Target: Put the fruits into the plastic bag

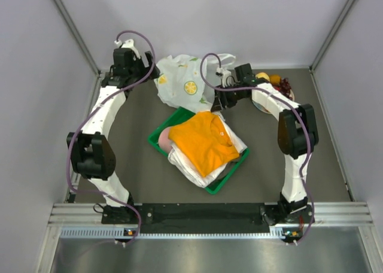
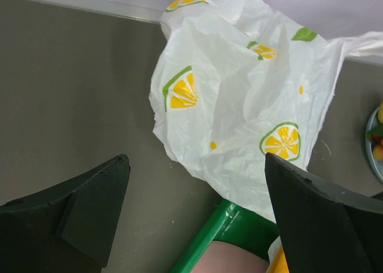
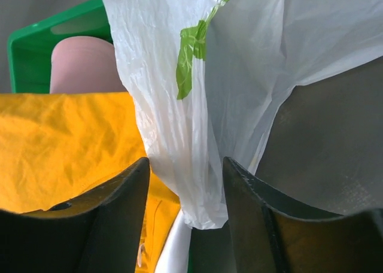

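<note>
The white plastic bag (image 1: pixel 185 81) with printed citrus slices lies crumpled at the back middle of the table. It takes up the upper middle and right of the left wrist view (image 2: pixel 239 99). My left gripper (image 1: pixel 154 75) is wide open and empty just left of the bag (image 2: pixel 196 162). My right gripper (image 1: pixel 217 100) is at the bag's right lower edge. In the right wrist view its jaws (image 3: pixel 185 165) stand partly open with a hanging fold of the bag (image 3: pixel 179 105) between them. The fruits (image 1: pixel 275 82) sit on a pale plate (image 1: pixel 291 96) at the back right: a yellow one, an orange, dark grapes, red pieces.
A green tray (image 1: pixel 157 142) in the middle holds folded orange (image 1: pixel 203 141) and white clothes and a pink rounded item (image 1: pixel 164 140). Its corner (image 2: pixel 221 225) lies just below the bag. Grey walls enclose the table on three sides.
</note>
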`<state>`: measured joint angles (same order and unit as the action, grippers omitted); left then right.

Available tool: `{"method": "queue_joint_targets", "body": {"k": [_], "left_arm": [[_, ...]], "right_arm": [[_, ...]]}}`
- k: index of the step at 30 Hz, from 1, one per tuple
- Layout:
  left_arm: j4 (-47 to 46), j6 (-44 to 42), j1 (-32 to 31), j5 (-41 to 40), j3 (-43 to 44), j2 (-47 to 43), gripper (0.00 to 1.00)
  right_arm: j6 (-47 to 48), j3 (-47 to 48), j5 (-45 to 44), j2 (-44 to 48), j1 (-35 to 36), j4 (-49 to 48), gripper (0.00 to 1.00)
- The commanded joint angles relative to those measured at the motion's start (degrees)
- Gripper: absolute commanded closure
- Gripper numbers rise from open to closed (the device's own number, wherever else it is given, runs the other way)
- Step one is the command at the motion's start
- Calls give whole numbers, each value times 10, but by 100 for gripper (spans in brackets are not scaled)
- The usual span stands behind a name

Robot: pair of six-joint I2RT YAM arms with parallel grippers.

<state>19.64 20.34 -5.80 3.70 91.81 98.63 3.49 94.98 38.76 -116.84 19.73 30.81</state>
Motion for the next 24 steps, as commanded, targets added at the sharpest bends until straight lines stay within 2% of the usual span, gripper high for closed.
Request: {"method": "queue_joint_targets", "body": {"k": [1, 3, 4, 6, 7, 9, 13, 14, 16, 18, 20, 24], "left_arm": [[-31, -28, -10, 40, 26, -4, 1], [-40, -34, -13, 45, 28, 0, 1], [-44, -37, -16, 55, 28, 1, 1], [-63, -49, -19, 78, 33, 2, 1], [-68, -56, -25, 108, 35, 3, 1], [-68, -71, -39, 126, 50, 9, 1], [-72, -71, -61, 190, 79, 24, 1], [-74, -66, -64, 228, 91, 31, 1], [-81, -49, -76, 265, 102, 43, 1], [-98, -15, -86, 312, 108, 47, 1], [-157, 24, -88, 349, 85, 42, 1], [-247, 116, -88, 383, 40, 29, 1]], "right_arm": [[2, 29, -8, -9, 10, -15, 55], [-7, 39, -11, -11, 10, -8, 63], [-12, 43, -8, -7, 10, -8, 70], [-53, 59, -4, 3, 11, -22, 78], [-69, 70, -5, 11, 11, -29, 89], [-111, 124, -7, 10, 11, -24, 99], [-200, 216, -39, 3, 11, -40, 100], [-252, 234, -49, 2, 11, -70, 100], [-314, 238, -51, 3, 11, -106, 100], [-415, 229, -62, 4, 11, -152, 100], [-478, 224, -76, 3, 15, -168, 100], [-494, 220, -122, 16, 32, -167, 100]]}}
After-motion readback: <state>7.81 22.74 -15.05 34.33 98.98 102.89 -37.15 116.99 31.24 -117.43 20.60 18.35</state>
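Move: The plastic bag's near edge already hangs between the right hand's half-open fingers, about 1 cm below the hand point. The bag's middle is some 13 cm ahead, 12 cm left and 7 cm below; the green box lies about 13 cm back, 7 cm left and 9 cm below. The fruit plate is roughly 9 cm ahead, 23 cm to the right. From the left hand the bag's near edge lies about 24 cm right, 8 cm back, 15 cm lower. The right fingers pinch the bag's near edge shut at nearly the same spot, then pull it quickly up nearly 20 cm and forward about 8, drifting left as the wrist rolls and swings clockwise. The left hand, fingers still wide open, sweeps right some 17 cm and up about 7, easing back and turning clockwise, towards the edge held by the right. ##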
